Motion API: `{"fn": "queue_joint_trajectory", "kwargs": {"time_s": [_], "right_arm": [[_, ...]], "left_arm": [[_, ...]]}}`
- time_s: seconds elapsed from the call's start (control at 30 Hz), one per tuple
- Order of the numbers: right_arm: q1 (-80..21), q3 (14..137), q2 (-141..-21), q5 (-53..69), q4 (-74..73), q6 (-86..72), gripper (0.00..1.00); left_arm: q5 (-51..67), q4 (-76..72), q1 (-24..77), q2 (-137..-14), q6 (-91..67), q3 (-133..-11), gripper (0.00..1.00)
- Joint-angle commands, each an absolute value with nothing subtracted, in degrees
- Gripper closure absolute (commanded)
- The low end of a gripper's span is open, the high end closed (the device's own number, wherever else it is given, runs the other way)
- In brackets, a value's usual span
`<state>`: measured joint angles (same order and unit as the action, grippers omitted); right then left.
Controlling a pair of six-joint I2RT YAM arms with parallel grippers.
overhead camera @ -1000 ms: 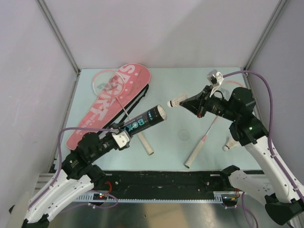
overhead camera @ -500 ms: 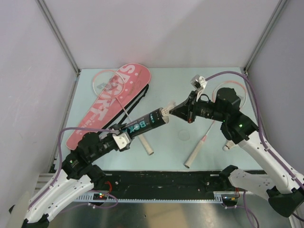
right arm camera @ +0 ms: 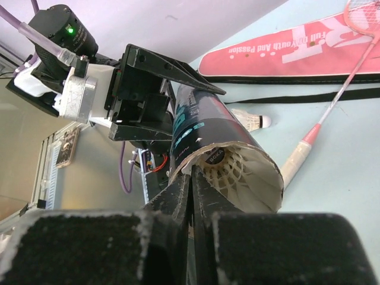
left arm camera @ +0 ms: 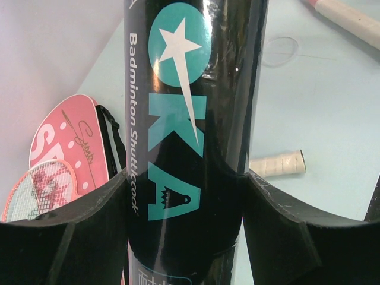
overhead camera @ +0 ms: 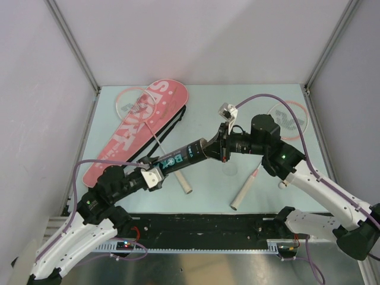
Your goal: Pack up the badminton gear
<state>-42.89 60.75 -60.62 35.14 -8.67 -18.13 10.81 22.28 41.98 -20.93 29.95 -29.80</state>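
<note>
My left gripper (overhead camera: 155,172) (left arm camera: 184,178) is shut on the lower end of the black printed tube (overhead camera: 187,154) (left arm camera: 190,119), holding it slanted above the table with its open mouth to the right. A white shuttlecock (right arm camera: 237,172) sits inside that mouth, cork first. My right gripper (overhead camera: 215,146) (right arm camera: 193,178) is at the mouth, shut on the rim of its feathers. A second shuttlecock (right arm camera: 252,122) lies on the table. One pink racket (overhead camera: 133,104) rests across the pink case (overhead camera: 136,133); the other racket (overhead camera: 289,116) lies at the right.
The first racket's white handle (overhead camera: 184,184) (left arm camera: 276,163) lies under the tube. The other handle (overhead camera: 243,196) points toward the near edge. The case's black strap (overhead camera: 172,127) trails on the table beside it. Grey walls close in the table on three sides.
My right gripper has carried the shuttlecock leftward from open air into the tube's mouth. The tube's open end has sunk a little. The left arm has stayed put.
</note>
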Motion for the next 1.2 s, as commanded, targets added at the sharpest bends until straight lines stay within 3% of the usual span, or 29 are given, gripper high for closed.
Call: {"fn": "queue_joint_trajectory", "kwargs": {"time_s": [0.0, 0.17, 0.33, 0.53, 0.73, 0.97, 1.17], "right_arm": [[-44.77, 60.23, -62.27, 35.75, -4.84, -20.06, 0.95], [-44.99, 60.24, -62.86, 35.98, -5.03, -22.41, 0.86], [-44.43, 60.29, -59.62, 34.51, -5.14, -25.9, 0.59], [-41.72, 60.32, -54.14, 34.1, -4.67, -28.6, 0.41], [-38.37, 60.38, -51.51, 35.33, -3.61, -30.43, 0.35], [-36.23, 60.24, -50.76, 30.25, -7.33, -28.61, 0.37], [-37.79, 54.76, -52.23, 14.72, -8.96, -32.09, 0.34]], "left_arm": [[13.48, 17.57, 42.0, -20.06, 29.93, -32.68, 1.0], [12.99, 17.53, 42.01, -19.64, 29.96, -32.55, 1.0], [11.11, 17.57, 41.98, -19.5, 29.99, -32.23, 1.0], [9.34, 17.52, 41.93, -19.39, 29.97, -31.96, 1.0], [8.32, 17.53, 41.99, -19.36, 29.79, -32.15, 1.0], [6.77, 17.58, 41.93, -18.76, 29.42, -32.57, 1.0], [-9.49, 16.58, 41.95, -17.77, 29.53, -35.62, 1.0]]}}
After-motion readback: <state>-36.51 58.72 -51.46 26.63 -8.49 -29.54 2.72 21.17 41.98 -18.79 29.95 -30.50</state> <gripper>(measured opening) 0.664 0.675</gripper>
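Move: The right fingertips, with the shuttlecock, are already at the tube mouth, whose middle is about 1 cm to their left and 2 cm ahead. Some 30 cm below that hand, the left racket's grip lies about 10 cm ahead and 12 cm left, the clear ring about 13 cm ahead and 15 cm right. From the left hand, gripping the tube, the mouth lies roughly 20 cm right, 2 cm ahead and 12 cm above. Leftward by barely 1 cm at first, the right hand eases on into the tube mouth while its shut fingers spread wide to let go of the shuttlecock. It then backs out to the right and up, about 5 cm each, before swinging forward a few centimetres and dipping. The left hand keeps its grip on the tube, late on lifting it about 2 cm and swinging it slightly counter-clockwise. ##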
